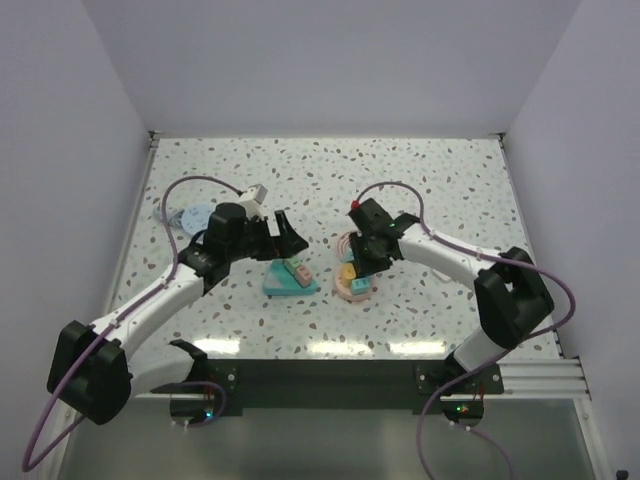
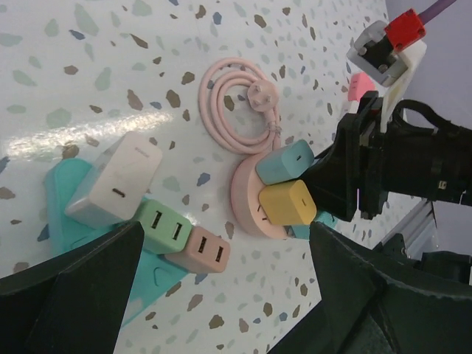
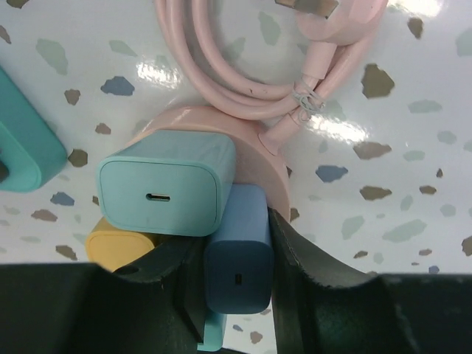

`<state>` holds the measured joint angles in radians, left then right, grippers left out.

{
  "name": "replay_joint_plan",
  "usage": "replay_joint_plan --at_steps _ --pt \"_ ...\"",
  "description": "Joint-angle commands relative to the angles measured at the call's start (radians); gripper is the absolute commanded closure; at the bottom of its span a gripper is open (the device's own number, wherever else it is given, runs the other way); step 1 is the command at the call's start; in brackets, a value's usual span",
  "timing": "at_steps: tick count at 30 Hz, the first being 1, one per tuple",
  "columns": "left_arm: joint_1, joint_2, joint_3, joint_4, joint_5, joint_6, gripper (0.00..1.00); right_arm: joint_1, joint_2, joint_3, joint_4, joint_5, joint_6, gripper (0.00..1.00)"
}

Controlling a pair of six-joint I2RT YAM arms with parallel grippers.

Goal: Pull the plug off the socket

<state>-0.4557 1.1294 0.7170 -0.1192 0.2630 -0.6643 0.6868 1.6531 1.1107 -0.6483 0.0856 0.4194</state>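
Observation:
A round pink socket [image 3: 274, 171] lies on the speckled table with four plugs in it: two teal plugs [image 3: 166, 192], a yellow plug [image 3: 116, 248] and a blue plug [image 3: 237, 254]. My right gripper [image 3: 236, 247] is shut on the blue plug, one black finger pressed against each side; the plug still sits against the socket. In the top view the right gripper [image 1: 364, 260] hangs over the socket [image 1: 356, 288]. My left gripper [image 1: 284, 232] is open, hovering above the teal power strip [image 1: 290, 282] with nothing between its fingers [image 2: 81, 284].
The teal power strip [image 2: 65, 193] carries a white charger [image 2: 114, 184], a green plug [image 2: 162, 225] and a pink plug [image 2: 203, 251]. The socket's pink cable [image 3: 236, 81] lies coiled just behind it. A pale blue disc [image 1: 192, 216] rests at the far left.

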Motion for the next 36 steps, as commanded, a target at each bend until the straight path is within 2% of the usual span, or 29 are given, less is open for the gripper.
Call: replay_joint_plan --at_steps 1,3,10,18,27,29,32,33,35,36 --pt "-0.069 0.03 -0.007 0.151 0.071 -0.05 0.0 -0.076 -0.17 -0.041 0.031 -0.13 0.057 1.0" --pt "-0.104 0.067 0.001 0.185 0.074 -0.08 0.0 -0.133 -0.223 -0.087 0.087 -0.216 0.102 1.0" --pt "-0.195 0.2 -0.004 0.369 0.074 -0.207 0.0 -0.156 -0.368 -0.129 0.136 -0.26 0.134 1.0" --pt "-0.202 0.328 0.062 0.397 0.041 -0.239 0.0 -0.156 -0.458 -0.209 0.226 -0.297 0.182 1.0" --pt "-0.239 0.415 0.087 0.475 0.111 -0.27 0.0 -0.158 -0.467 -0.221 0.286 -0.333 0.165 1.0" --pt "-0.244 0.42 0.087 0.48 0.12 -0.268 0.04 -0.156 -0.467 -0.215 0.289 -0.328 0.154 1.0" --pt "-0.244 0.434 0.094 0.48 0.151 -0.258 0.17 -0.156 -0.464 -0.207 0.295 -0.333 0.139 1.0" --pt "-0.244 0.437 0.098 0.489 0.169 -0.258 0.26 -0.156 -0.464 -0.204 0.292 -0.33 0.137 1.0" --pt "-0.244 0.455 0.101 0.498 0.188 -0.264 0.35 -0.158 -0.472 -0.206 0.305 -0.32 0.134 1.0" --pt "-0.244 0.463 0.107 0.498 0.194 -0.265 0.43 -0.156 -0.475 -0.206 0.306 -0.317 0.133 1.0"
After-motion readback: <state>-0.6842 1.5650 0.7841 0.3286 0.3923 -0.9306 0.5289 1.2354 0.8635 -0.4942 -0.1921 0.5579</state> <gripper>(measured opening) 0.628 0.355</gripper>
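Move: The right fingers already grip the blue plug, which is still in the pink round socket; the socket's middle is about 3 cm left of that hand and 3 cm below it. From the open left hand the pink socket lies some 15 cm to the right, 2 cm back and 12 cm down. The pink cable coil lies about 8 cm ahead of the socket and 1 cm left of it, and the teal strip about 15 cm left of the socket and 1 cm back. Upward and briskly, the right hand lifts the gripped blue plug with the pink socket some 7 cm, rolling about 25 degrees so its left side rises, drifts slightly back, then holds still. The left hand sweeps about 13 cm right and a few centimetres down to the socket's left rim, its wrist turning a little clockwise, and begins closing its wide-open fingers around the rim; a firm touch can't be seen. ##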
